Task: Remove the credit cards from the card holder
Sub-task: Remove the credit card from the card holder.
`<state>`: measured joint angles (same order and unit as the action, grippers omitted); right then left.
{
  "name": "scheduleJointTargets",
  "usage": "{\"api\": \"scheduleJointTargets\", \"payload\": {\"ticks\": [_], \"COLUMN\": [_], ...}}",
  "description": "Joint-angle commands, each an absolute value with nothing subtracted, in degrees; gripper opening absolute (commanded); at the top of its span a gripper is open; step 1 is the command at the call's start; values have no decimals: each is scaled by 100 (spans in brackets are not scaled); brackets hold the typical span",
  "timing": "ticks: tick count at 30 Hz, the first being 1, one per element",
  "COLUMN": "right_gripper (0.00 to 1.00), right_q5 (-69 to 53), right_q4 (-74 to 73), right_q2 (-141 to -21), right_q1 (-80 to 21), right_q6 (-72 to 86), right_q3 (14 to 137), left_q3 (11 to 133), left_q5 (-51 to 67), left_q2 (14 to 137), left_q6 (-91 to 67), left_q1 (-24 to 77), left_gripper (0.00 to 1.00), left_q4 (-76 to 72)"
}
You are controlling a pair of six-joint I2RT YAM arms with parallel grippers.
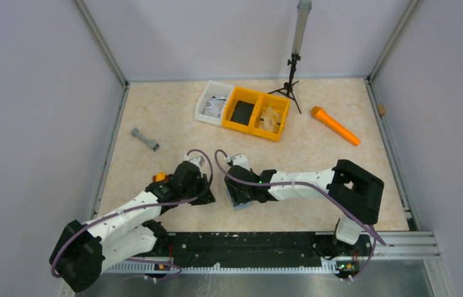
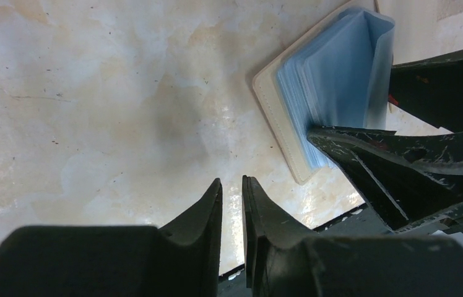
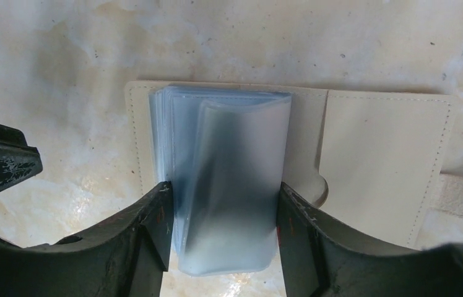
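Note:
The card holder (image 3: 384, 161) lies open on the table, beige cover flat, with a stack of frosted blue plastic sleeves (image 3: 229, 161) standing up from it. My right gripper (image 3: 223, 189) is shut on the stack, one finger on each side edge, and the front sleeve bows outward. The credit cards are hidden; I make out none through the sleeves. My left gripper (image 2: 231, 180) hovers just left of the card holder (image 2: 334, 80), its jaws a narrow slit apart with nothing between them. From above, only my right gripper is over the card holder (image 1: 238, 201) near the front of the table.
At the back stand a white bin (image 1: 213, 102) and a yellow two-part bin (image 1: 257, 112) with a small tripod (image 1: 291, 80) behind. An orange handle-like object (image 1: 335, 125) lies back right, a grey dumbbell-shaped piece (image 1: 145, 139) at the left. The black rail (image 1: 247, 244) borders the near edge.

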<state>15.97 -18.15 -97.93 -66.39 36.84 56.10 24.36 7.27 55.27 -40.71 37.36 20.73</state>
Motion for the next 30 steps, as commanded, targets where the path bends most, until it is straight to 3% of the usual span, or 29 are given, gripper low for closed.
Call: {"api": "scheduleJointTargets", "payload": {"ticks": [1,6,13,17,20,24,30], "right_gripper": [46,39,15,12,5,4,3], "right_q5": [1418,1474,893,395,174,-100,-724], "right_q4": [-1670,-1493,-207,830,1246,1733,3056], "right_q2": [-9862,-9667,-8884,-8367,-8105,-7980,-7963], "right_q1": [-6680,-6680,-6313,-5932,-5726,-5525,-5187], "right_q6": [3739,3864,4276,4580,4786,4995,5481], "right_q3": [5466,5228,4077,3274,2879,2448,1717], "left_q3": [2453,2372,2137,2008,1904,1762,1498], "left_q5": [830,1009,1304,1422,1633,2045,2471], "left_q2": [5528,5577,5656,5634,5718,6045,6672], "left_q6": [-4006,-4046,-4202,-4308,-4401,-4632,-5011], "left_q1": [3713,3709,3706,3707,3702,3706,3705], "left_gripper": [21,22,24,27,33,51,56], "left_q4": [1899,1722,1320,1131,873,217,-1028]}}
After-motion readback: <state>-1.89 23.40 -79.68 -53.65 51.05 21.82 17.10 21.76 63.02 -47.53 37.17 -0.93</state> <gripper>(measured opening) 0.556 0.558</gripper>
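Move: The clear card sleeves of the card holder lie about 8 cm to the right of the left hand, 1 cm ahead and some 3 cm below it. The right hand already has them between its fingers, middle right at its fingertips. The bare beige flap lies some 7 cm to that hand's right, 2 cm ahead and 2 cm below. The yellow toy stands roughly 13 cm left of the left hand and 5 cm ahead, 2 cm lower. Rightward and slightly up, about 3.5 cm, the right hand draws the sleeves it still pinches by their sides, rolling some 35 degrees so its fingers point more to the left. The left hand eases back and down a little, then swings right about 4.5 cm in all towards the sleeves' left side, fingers opening from nearly shut to about half and tipping to the right. ##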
